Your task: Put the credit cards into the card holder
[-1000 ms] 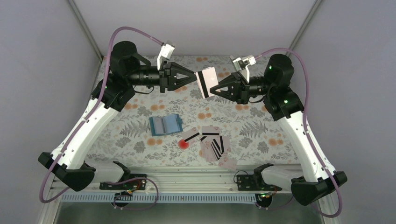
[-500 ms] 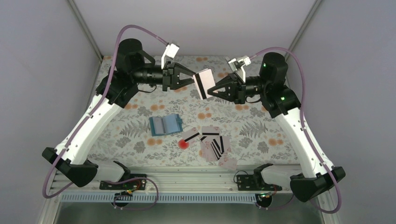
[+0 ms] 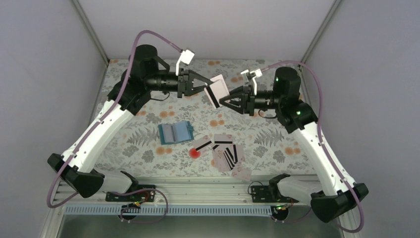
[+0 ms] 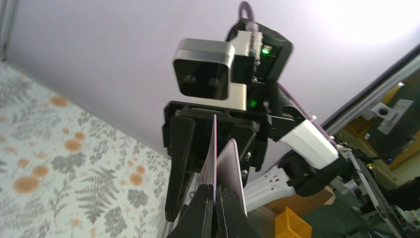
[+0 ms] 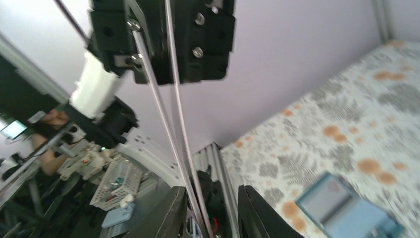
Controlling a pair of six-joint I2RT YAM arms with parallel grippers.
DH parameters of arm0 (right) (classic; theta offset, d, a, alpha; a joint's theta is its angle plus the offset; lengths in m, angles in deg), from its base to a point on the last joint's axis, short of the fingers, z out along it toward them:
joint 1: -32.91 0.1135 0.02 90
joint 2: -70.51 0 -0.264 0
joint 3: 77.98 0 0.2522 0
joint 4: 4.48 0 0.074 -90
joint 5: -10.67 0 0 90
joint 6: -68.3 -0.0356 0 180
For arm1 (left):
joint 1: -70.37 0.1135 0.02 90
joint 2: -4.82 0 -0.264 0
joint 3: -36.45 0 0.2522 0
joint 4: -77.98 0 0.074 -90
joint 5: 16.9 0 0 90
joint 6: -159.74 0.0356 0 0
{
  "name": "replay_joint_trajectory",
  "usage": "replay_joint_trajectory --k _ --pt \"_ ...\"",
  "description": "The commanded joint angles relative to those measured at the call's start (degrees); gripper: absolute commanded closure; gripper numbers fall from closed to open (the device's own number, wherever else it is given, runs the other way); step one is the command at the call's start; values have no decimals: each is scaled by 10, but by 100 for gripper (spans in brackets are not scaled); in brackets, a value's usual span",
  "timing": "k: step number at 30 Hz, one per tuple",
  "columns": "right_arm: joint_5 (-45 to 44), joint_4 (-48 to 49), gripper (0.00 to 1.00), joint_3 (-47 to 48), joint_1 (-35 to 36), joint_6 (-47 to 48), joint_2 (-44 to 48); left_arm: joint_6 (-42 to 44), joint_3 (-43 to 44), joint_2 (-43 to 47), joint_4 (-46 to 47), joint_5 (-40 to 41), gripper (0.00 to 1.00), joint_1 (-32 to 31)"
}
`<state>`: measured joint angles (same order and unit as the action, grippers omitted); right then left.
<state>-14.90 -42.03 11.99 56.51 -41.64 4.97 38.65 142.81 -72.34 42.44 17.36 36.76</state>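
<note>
High over the far part of the table, two pale credit cards (image 3: 217, 90) stand on edge between the two grippers. My left gripper (image 3: 205, 89) is shut on them; in the left wrist view one card (image 4: 213, 153) is pinched between the fingers (image 4: 204, 208) and a second (image 4: 232, 163) splays off to the right. My right gripper (image 3: 221, 101) faces it, open, and the card edges (image 5: 173, 99) pass between its fingers with a gap. The blue card holder (image 3: 176, 132) lies open on the table below. Several more credit cards (image 3: 225, 153) lie near the front.
A round red spot (image 3: 194, 153) marks the flowered cloth (image 3: 148, 148) beside the loose cards. Grey walls close in the table on the left, back and right. The metal rail (image 3: 208, 191) with both arm bases runs along the near edge.
Both grippers moved together until the left one closed on the cards. The right gripper, shut on them before, has opened. The cards tilted slightly and shifted a little left.
</note>
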Motion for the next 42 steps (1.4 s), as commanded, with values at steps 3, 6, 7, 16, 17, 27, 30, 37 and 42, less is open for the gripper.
replay_joint_trajectory --k 3,6,7,16,17,27,30,37,42 --pt "-120 50 72 -157 0 -51 69 0 -88 -42 54 5 98 -3" --pt "-155 71 73 -230 -1 -65 104 4 -135 -61 86 -2 98 -4" --pt "-171 71 73 -251 -2 -67 112 8 -152 -66 95 -2 98 -3" --pt "-276 128 73 -449 -8 -106 174 22 -278 -168 192 -12 98 -9" --pt "-279 141 73 -469 -8 -112 176 29 -279 -186 193 -12 98 -12" --pt "-341 124 73 -536 -8 -96 161 73 -219 -312 167 10 98 -31" --pt "-357 106 72 -538 -9 -91 152 89 -201 -321 150 42 98 -33" --pt "-380 94 71 -525 -8 -111 128 115 -171 -323 129 94 98 -36" --pt "-421 44 67 -481 -8 -90 132 157 -118 -310 62 153 98 -37"
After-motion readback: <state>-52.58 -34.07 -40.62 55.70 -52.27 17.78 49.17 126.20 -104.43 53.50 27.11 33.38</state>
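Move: The loose credit cards lie on the table far below both hands. The top striped one is about 41 cm below the right hand, 3 cm ahead and 2 cm to its right; from the left hand it is some 46 cm down, 10 cm right and 1 cm ahead. From the right hand, a single striped card lies 7 cm left and 1 cm ahead, the red-dot card 10 cm left and 3 cm back, and the card holder 19 cm left and 6 cm ahead, all on the table. One card stays pinched in the shut left fingers and is carried down some 33 cm, drifting forward and right and on forward once low, fingertips tilting downward. The already open right hand draws off the card ends between its fingers and sinks about as far towards the loose cards, also shifting right, its wrist turning clockwise and tipping down. ##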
